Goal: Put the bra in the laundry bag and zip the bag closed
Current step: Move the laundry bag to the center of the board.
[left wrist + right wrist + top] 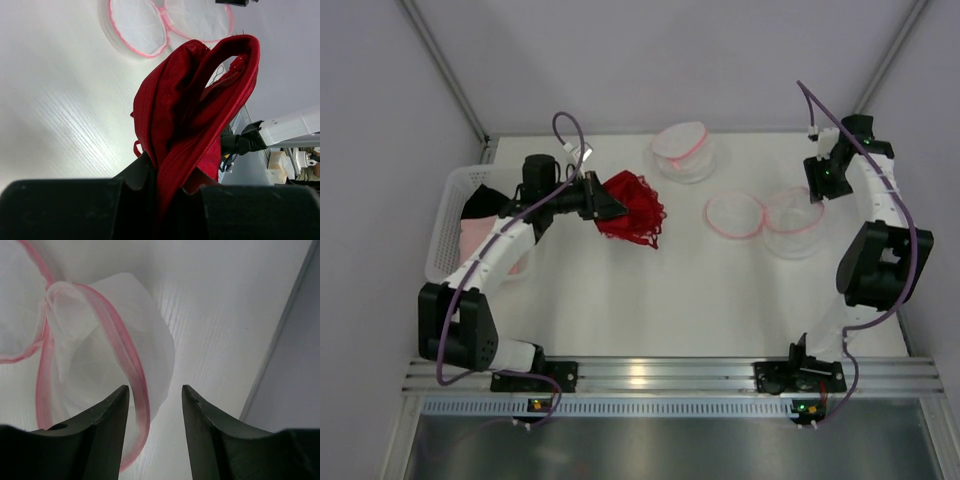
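My left gripper (605, 205) is shut on the red bra (635, 210), which hangs bunched from it above the table's left middle. In the left wrist view the bra (195, 100) rises folded from between the fingers of the left gripper (170, 172). The laundry bag (760, 215) is white mesh with pink trim and lies open in two round halves at the right. My right gripper (817, 185) hovers at its far right edge. In the right wrist view, the right gripper (155, 390) stands open, with the laundry bag's (90, 340) pink rim between the fingers, close to the left one.
A second round mesh bag (682, 152) sits at the back centre. A white basket (445, 215) holding black and pink clothes stands at the left edge. Walls enclose the table on the left, back and right.
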`<act>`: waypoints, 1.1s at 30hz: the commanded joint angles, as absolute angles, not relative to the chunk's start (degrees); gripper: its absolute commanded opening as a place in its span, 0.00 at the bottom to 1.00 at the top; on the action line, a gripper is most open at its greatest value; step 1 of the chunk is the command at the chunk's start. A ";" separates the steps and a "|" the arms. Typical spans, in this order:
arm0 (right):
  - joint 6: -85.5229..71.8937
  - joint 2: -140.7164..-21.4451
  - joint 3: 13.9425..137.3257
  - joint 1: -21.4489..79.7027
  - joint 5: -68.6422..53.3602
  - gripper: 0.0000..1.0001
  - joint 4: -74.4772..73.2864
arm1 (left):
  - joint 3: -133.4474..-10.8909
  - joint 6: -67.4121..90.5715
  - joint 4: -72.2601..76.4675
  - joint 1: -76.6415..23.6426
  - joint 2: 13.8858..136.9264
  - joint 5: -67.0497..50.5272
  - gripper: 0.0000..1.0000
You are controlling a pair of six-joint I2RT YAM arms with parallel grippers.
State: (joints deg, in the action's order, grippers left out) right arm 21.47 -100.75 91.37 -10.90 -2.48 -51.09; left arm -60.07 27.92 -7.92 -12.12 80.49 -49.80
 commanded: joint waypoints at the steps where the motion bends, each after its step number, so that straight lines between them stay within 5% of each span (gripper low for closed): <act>1: 24.34 -103.35 96.15 -11.16 -4.66 0.45 -54.14 | -57.67 31.46 -2.29 -10.81 76.82 -50.45 0.00; 4: 24.96 -105.99 98.17 -10.99 -6.68 0.35 -55.54 | -56.60 32.96 -1.41 -9.49 75.85 -50.62 0.00; 10: 27.94 -106.18 98.62 -7.92 -13.87 0.01 -56.07 | -54.85 33.92 -1.23 -8.61 74.27 -50.98 0.00; 22: 27.61 -97.39 89.12 8.51 -21.18 0.00 -51.68 | -47.29 42.97 6.50 -9.22 72.51 -52.91 0.00; 33: 10.82 -94.22 85.62 10.90 -30.40 0.00 -48.79 | -49.74 53.60 20.81 -18.01 81.37 -51.25 0.00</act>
State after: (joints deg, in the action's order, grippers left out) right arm 17.37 -97.58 87.90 10.72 -25.82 -52.31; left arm -47.44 47.94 10.66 -16.78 78.54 -51.75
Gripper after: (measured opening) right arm 0.012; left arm 0.143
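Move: The laundry bag's open body lies just under the right gripper: its middle is about 6 cm to the left and 6 cm nearer the base, roughly 4 cm lower. Its joined round flap lies flat some 22 cm to that hand's left and 5 cm back. The other mesh bag is about 36 cm left and 13 cm farther out. From the bra-holding left hand, the bag's body is some 48 cm to the right, about level and roughly 11 cm lower. Down about 2.5 cm first, while the right fingers close and pinch the far right edge of the laundry bag's pink rim. The right hand then sweeps roughly 20 cm left and a few centimetres back, dragging the bag towards the board's center, turning some 30 degrees counter-clockwise and rising slightly late on. The left hand keeps the bra, easing slightly left, then back and finally right, by about 5 cm. ##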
